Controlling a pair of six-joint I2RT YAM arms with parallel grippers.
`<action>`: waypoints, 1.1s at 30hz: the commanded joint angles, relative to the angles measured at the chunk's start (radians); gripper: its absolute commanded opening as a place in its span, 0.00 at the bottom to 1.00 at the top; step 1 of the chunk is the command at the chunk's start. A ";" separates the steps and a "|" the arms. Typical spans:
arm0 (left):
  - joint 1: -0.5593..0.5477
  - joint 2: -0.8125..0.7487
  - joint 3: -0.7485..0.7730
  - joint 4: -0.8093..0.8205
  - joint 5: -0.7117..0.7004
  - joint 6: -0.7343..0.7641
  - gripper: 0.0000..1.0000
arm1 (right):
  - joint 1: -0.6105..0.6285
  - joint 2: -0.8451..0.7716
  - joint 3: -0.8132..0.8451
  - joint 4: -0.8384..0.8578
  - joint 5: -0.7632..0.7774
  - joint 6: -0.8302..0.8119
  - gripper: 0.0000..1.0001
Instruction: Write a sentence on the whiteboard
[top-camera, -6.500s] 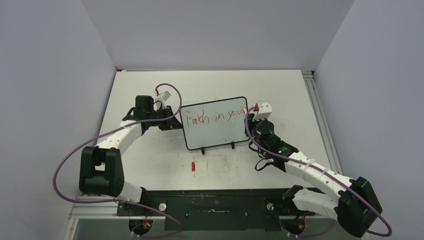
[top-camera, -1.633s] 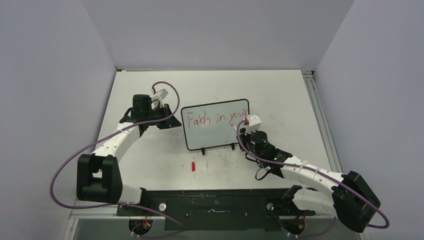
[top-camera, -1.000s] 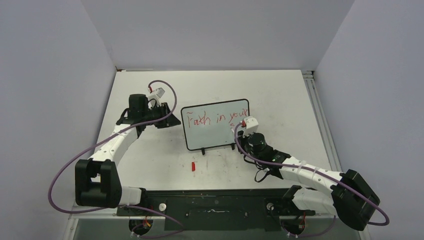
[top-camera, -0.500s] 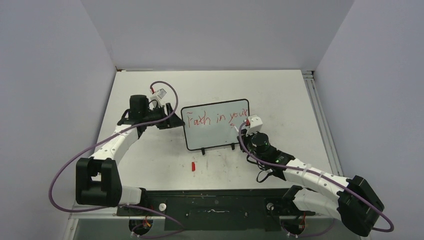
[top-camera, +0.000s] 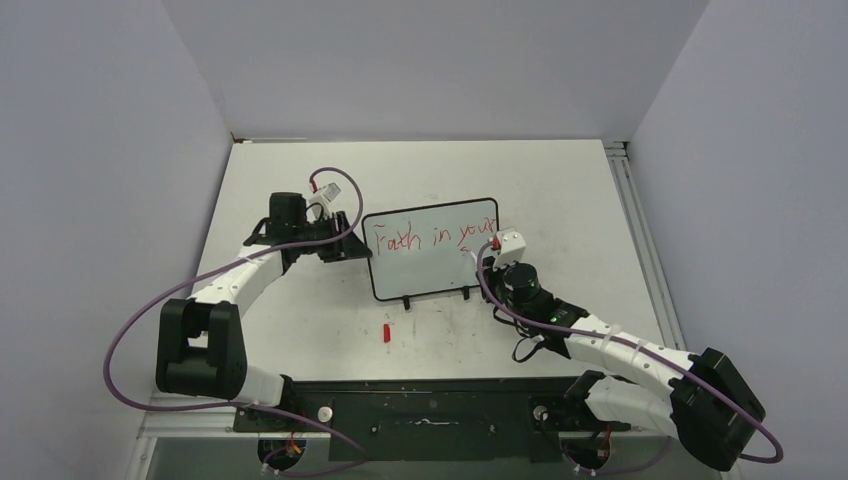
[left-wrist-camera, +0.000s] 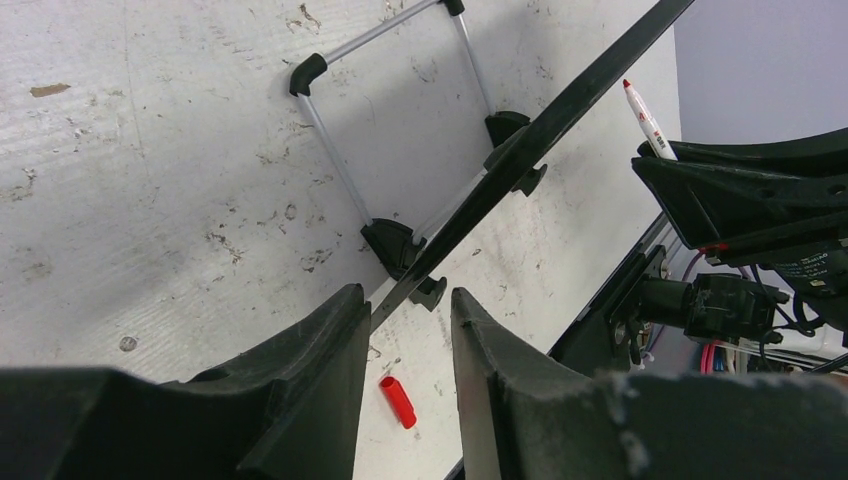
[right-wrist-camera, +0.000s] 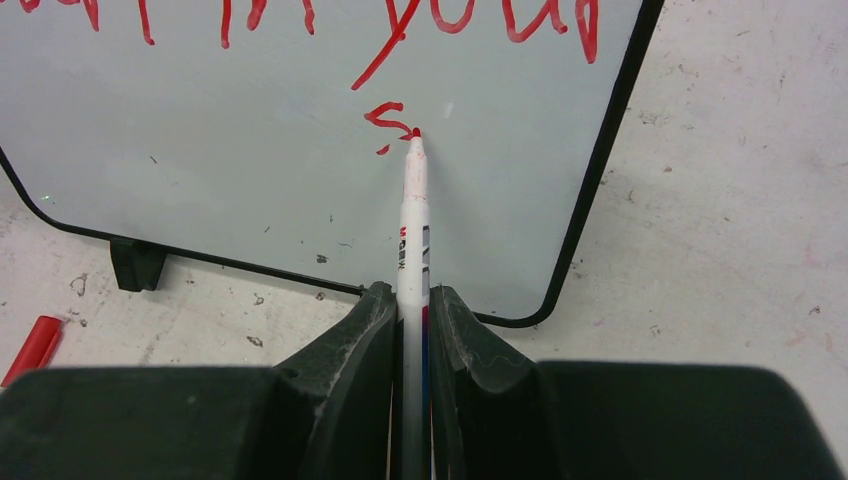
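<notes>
The whiteboard (top-camera: 430, 268) stands on its two black feet mid-table; red words of the sentence (top-camera: 442, 237) run along its top. My right gripper (right-wrist-camera: 412, 290) is shut on a white red-tipped marker (right-wrist-camera: 413, 220). The marker's tip touches the whiteboard (right-wrist-camera: 220, 170) beside a small red "s" under the first line. My left gripper (left-wrist-camera: 405, 292) sits at the board's left edge (left-wrist-camera: 560, 110), jaws apart with a gap wider than the frame. The frame's lower corner lies by the left fingertip (left-wrist-camera: 345, 300). In the top view the left gripper (top-camera: 350, 246) touches the board's left side.
A red marker cap (top-camera: 386, 332) lies on the tabletop in front of the board, also seen as the cap (left-wrist-camera: 397, 400) between my left fingers. A wire stand (left-wrist-camera: 335, 170) props the board from behind. A metal rail (top-camera: 628, 210) lines the table's right edge.
The left gripper has stayed at the board's left edge, and its jaws widened. The right gripper with the marker shifted down and slightly left on the board.
</notes>
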 joint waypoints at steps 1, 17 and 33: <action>-0.006 0.005 0.031 0.038 0.009 0.005 0.32 | -0.007 0.007 0.018 0.057 -0.010 -0.008 0.05; -0.009 0.010 0.035 0.025 -0.008 0.015 0.18 | -0.016 0.042 0.013 0.048 -0.001 0.005 0.05; -0.008 0.006 0.037 0.019 -0.016 0.019 0.14 | -0.032 0.000 -0.003 0.016 0.050 0.028 0.05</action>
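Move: The right hand holds the marker, its tip at the blank spot under "your", about 4 cm ahead, 2 cm to the left and 2 cm below. From that hand the S mark lies 5 cm ahead and 4 cm left, the word "your" 8 cm ahead and 2 cm left, the board's right edge 4 cm ahead and 2 cm right. The left hand has the board's left edge between its parted fingers; the word "Fath" is 3 cm ahead of that hand and 6 cm right. The right hand keeps its pinch on the marker and eases down about 1 cm in front of the board, all but pauses, then sets off to the right and slightly forward by some half a centimetre, starting the next stroke just right of the S mark with the tip on the board at the end. Meanwhile the left hand stays where it is and closes its fingers from about a third open to nearly shut, pinching the board's left edge. ##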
